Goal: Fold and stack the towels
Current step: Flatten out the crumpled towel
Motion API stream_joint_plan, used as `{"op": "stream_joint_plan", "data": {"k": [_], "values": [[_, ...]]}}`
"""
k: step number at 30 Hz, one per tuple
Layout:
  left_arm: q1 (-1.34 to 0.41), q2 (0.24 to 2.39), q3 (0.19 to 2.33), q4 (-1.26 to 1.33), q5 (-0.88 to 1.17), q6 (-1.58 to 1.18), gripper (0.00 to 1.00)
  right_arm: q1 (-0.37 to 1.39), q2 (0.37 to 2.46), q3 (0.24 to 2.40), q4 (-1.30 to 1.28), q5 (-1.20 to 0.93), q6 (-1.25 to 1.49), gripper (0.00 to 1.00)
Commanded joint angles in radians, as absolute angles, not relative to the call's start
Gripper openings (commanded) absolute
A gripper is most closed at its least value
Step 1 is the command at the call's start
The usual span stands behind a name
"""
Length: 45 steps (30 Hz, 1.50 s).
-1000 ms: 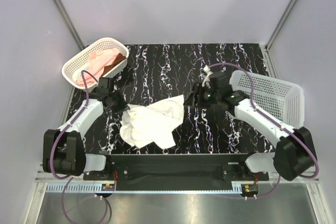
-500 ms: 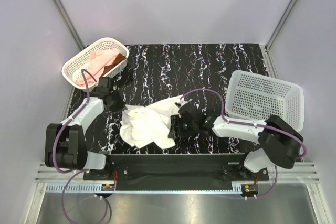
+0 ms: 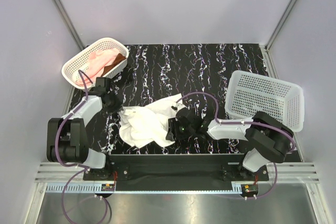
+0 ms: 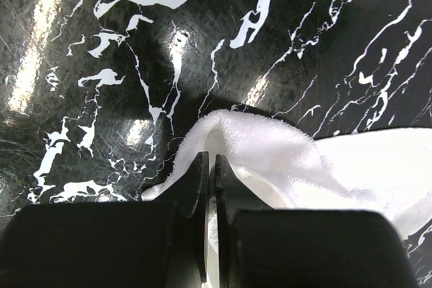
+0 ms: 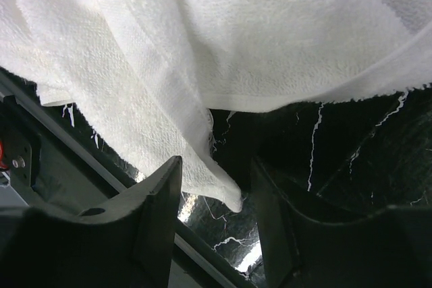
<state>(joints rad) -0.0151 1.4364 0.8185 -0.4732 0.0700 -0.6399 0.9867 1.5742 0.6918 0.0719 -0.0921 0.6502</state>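
Note:
A crumpled cream-white towel point(image 3: 147, 124) lies on the black marbled table, left of centre. My left gripper point(image 3: 115, 106) is shut on its far-left corner; in the left wrist view the cloth point(image 4: 283, 160) is pinched between the closed fingers of that gripper point(image 4: 209, 160). My right gripper point(image 3: 170, 129) sits at the towel's near-right corner. Its jaws point(image 5: 216, 166) stand open, with a hanging tip of the towel point(image 5: 229, 190) between them and untouched. A pale pink towel point(image 3: 97, 59) and a rust-brown towel point(image 3: 114, 66) lie in the oval basket.
The oval white basket point(image 3: 71, 66) stands at the back left. A rectangular white lattice basket point(image 3: 265, 98) stands at the right, beside my right arm. The black rail of the arm mount point(image 5: 81, 160) runs just below the towel's near edge.
My right arm has swung from beside the rectangular basket down to the towel's near-right corner. My left gripper has stayed shut on its corner and shifted slightly left.

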Motion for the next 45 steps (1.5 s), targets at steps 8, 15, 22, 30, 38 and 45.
{"op": "stream_joint_plan", "data": {"k": [8, 15, 22, 30, 38, 45], "values": [[-0.009, 1.434, 0.825, -0.428, 0.041, -0.634, 0.00, 1.000, 1.499, 0.597, 0.162, -0.110, 0.658, 0.47], [-0.009, 1.428, 0.810, -0.411, 0.054, -0.640, 0.00, 1.000, 1.552, 0.617, 0.173, -0.143, 0.664, 0.34], [-0.011, 1.237, 0.862, -0.367, 0.231, -0.597, 0.00, 1.000, 1.271, 0.817, -0.344, 0.153, 0.589, 0.00], [-0.020, 0.827, 1.191, -0.279, 0.506, -0.565, 0.00, 1.000, 1.007, 1.441, -0.798, 0.494, 0.301, 0.00], [-0.025, 0.730, 1.443, -0.051, 0.689, -0.771, 0.00, 1.000, 0.943, 1.772, -0.678, 0.188, -0.027, 0.00], [-0.023, 0.779, 1.614, -0.034, 0.735, -0.860, 0.00, 1.000, 0.948, 1.848, -0.617, 0.034, -0.097, 0.00]]}}
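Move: The white towel's loose near corner lies almost between the right hand's open fingers, about 1 cm back, 1 cm to the right and 1 cm below. The towel's far right corner is some 20 cm ahead of the right hand and 4 cm to its right. The left hand already holds the towel's left end; from there the near corner is about 15 cm back and 21 cm right, and the basket of towels roughly 24 cm ahead and 10 cm left. The right hand eases back a little over 1 cm along the table and shuts its half-open fingers on the towel's near corner, while the left waits with its grip kept on the other end. Then both sweep up fast together, some 55 cm, and draw apart, the left going back about 20 cm and some 10 cm outward, the right about 15 cm to its right, with both wrists tipping up from pointing down to roughly level, the left by about 100 degrees and the right by some 65. ##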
